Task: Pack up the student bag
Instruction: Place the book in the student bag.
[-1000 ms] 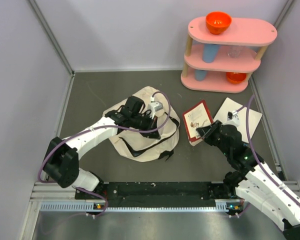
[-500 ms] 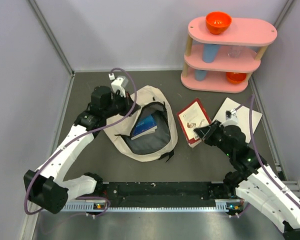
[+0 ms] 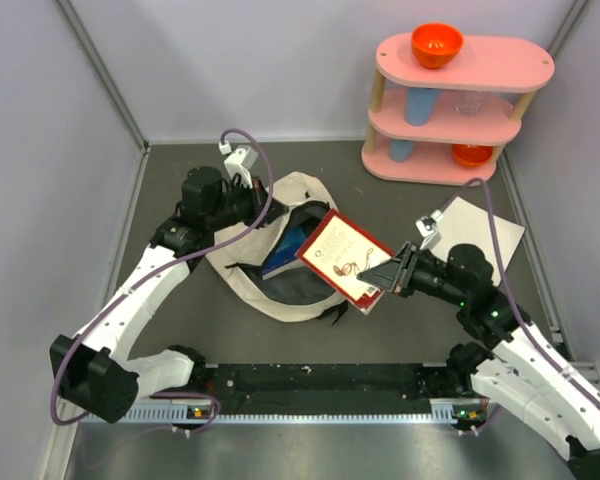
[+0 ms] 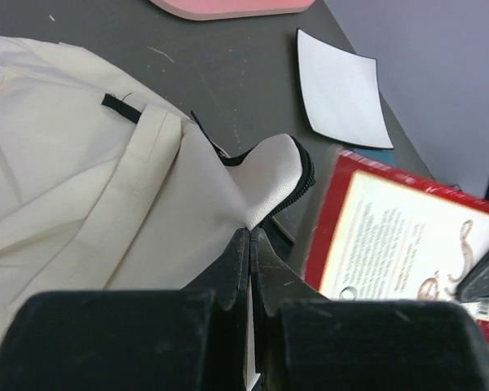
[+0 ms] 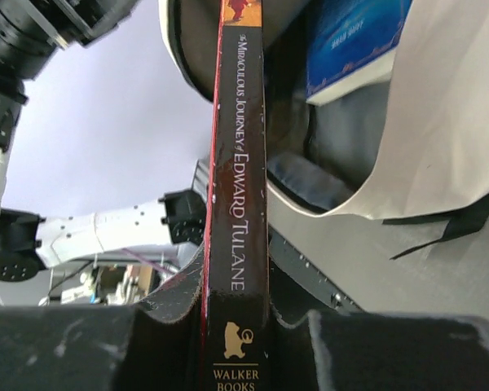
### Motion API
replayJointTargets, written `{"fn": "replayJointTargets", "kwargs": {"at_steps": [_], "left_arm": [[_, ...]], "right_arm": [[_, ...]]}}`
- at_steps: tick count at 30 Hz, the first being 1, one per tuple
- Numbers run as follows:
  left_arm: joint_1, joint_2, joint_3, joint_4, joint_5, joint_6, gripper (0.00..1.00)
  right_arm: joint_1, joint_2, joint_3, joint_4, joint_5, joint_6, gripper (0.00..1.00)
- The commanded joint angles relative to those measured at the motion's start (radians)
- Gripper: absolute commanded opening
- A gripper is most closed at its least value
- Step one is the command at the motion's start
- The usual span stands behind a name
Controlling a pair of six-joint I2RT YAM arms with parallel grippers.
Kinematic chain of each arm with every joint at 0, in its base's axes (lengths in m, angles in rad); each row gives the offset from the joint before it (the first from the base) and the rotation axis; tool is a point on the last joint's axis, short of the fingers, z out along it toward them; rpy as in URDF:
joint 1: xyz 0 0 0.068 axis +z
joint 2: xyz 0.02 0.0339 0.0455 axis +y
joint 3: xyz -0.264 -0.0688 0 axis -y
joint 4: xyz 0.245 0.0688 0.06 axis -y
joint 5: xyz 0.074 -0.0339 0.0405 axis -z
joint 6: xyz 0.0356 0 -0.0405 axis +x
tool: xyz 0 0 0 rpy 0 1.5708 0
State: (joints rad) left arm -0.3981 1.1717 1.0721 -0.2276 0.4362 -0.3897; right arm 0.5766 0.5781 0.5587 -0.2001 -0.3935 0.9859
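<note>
The beige student bag (image 3: 238,268) lies open in the middle of the table, with a blue book (image 3: 283,252) inside its dark interior. My left gripper (image 3: 258,203) is shut on the bag's zipper edge (image 4: 265,175) and holds the opening up at the back left. My right gripper (image 3: 390,272) is shut on the spine of a red book (image 3: 340,257), which tilts over the right side of the opening. In the right wrist view the dark spine (image 5: 238,204) stands between the fingers (image 5: 167,297), with the blue book (image 5: 354,41) and the beige bag (image 5: 448,122) beyond.
A pink three-tier shelf (image 3: 460,100) stands at the back right, holding orange bowls (image 3: 437,43) and blue cups. A white flat pad (image 3: 485,225) lies on the grey table right of the bag. A black rail (image 3: 320,380) runs along the near edge.
The left gripper pulled the bag's flap back and to the left, opening the bag. The right gripper lifted the red book off the table and carried it left over the opening.
</note>
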Motion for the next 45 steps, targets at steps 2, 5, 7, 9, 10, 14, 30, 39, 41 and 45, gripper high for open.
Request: {"fn": "replayJointTargets", "kwargs": {"at_steps": [2,5,7,9,10,14,30,39,41,45], "left_arm": [[0.002,-0.033,0.008,0.169,0.087,-0.043,0.0],[0.002,-0.046,0.008,0.172,0.104,-0.052,0.0],[0.001,-0.05,0.006,0.174,0.124,-0.052,0.0],[0.001,-0.056,0.002,0.174,0.136,-0.058,0.0],[0.001,-0.061,-0.003,0.174,0.145,-0.061,0.0],[-0.001,-0.076,-0.027,0.186,0.16,-0.075,0.0],[-0.016,-0.106,-0.061,0.255,0.18,-0.127,0.0],[-0.021,-0.104,-0.054,0.255,0.205,-0.138,0.0],[-0.021,-0.106,-0.06,0.252,0.205,-0.141,0.0],[-0.021,-0.113,-0.063,0.232,0.191,-0.129,0.0]], "right_arm": [[0.074,0.133,0.01,0.175,-0.1,0.054,0.0],[0.109,0.206,-0.023,0.324,-0.09,0.098,0.0],[0.112,0.265,-0.042,0.391,-0.094,0.131,0.0],[0.112,0.308,-0.048,0.476,-0.081,0.155,0.0],[0.114,0.353,-0.048,0.508,-0.073,0.161,0.0],[0.118,0.478,-0.016,0.62,-0.027,0.206,0.0],[0.25,0.85,0.125,0.835,0.329,0.381,0.0],[0.301,1.166,0.249,1.044,0.528,0.353,0.01],[0.301,1.262,0.28,1.131,0.542,0.337,0.02],[0.301,1.364,0.363,1.2,0.558,0.361,0.04]]}}
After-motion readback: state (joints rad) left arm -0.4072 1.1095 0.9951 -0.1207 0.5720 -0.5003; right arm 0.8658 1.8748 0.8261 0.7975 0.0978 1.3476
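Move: The right hand holds the red-edged book; the student bag's open mouth lies about 18 cm to its left, 14 cm ahead and 15 cm below. The blue book inside is roughly 17 cm ahead and 22 cm left, the bag's near strap some 7 cm ahead and 12 cm left. The left hand already pinches the bag's flap, with the mouth's middle about 6 cm to its right, 2 cm back and 18 cm below. Right hand lowers the gripped book left and forward into the bag, 13 cm down; left keeps the flap pinched. ##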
